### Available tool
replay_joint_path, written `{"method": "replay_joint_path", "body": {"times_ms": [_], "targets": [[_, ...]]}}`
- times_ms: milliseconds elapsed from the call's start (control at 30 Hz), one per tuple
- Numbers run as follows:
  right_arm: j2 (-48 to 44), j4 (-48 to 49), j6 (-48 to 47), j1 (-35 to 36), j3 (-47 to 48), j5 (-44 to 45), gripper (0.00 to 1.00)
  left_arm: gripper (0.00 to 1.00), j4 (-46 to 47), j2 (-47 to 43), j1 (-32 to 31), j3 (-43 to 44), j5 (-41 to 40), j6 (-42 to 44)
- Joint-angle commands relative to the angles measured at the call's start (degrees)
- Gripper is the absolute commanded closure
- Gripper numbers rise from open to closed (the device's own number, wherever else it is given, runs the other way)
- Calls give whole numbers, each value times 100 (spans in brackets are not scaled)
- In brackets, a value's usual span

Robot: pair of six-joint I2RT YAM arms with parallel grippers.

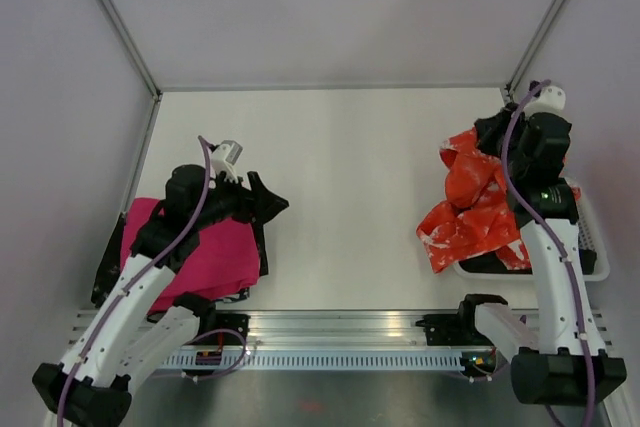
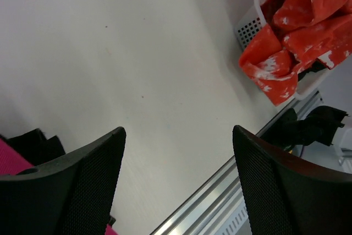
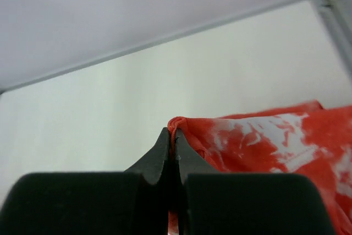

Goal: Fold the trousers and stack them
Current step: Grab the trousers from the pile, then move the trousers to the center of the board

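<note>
The orange-red trousers with white blotches hang in a crumpled bunch at the right, draped over the rim of a white basket. My right gripper is shut on a hemmed edge of the trousers, which pokes up between the fingertips. My left gripper is open above bare table at the near left, nothing between its fingers. From the left wrist view the trousers and the basket show at the upper right.
A folded magenta-pink cloth lies at the near left under the left arm, on a dark garment. A metal rail runs along the near edge. Walls with metal posts enclose the table.
</note>
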Motion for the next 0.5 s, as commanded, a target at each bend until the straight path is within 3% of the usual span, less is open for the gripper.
{"method": "replay_joint_path", "body": {"times_ms": [0,100,200,333,467], "targets": [[392,699,129,814,753,-1587,100,16,1658,499,-131,34,603,-942],[821,902,-169,2403,1017,-1411,100,13,2617,1322,-560,341,455,-1293],[1068,981,-162,3136,1255,-1402,100,13,3047,2166,-1018,788,-177,-1916],[956,1639,276,3340,870,-1577,99,12,3881,2661,-1273,615,-783,-3461],[727,1914,331,3358,281,-2016,100,12,3700,2541,-1335,378,-1390,-3476]]}}
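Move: The red trousers, already pinched in the right hand, hang with their middle about 50 cm right of the left hand, 4 cm ahead and 9 cm lower; the pink stack is 16 cm left of that hand, 9 cm back, 19 cm below. From the right hand, the clear table middle lies some 35 cm left, 5 cm back and 28 cm down; the white basket is 15 cm right, 15 cm back, 24 cm below. Right hand swings the held trousers about 25 cm left, turning counter-clockwise; open left hand reaches right-forward towards them. ##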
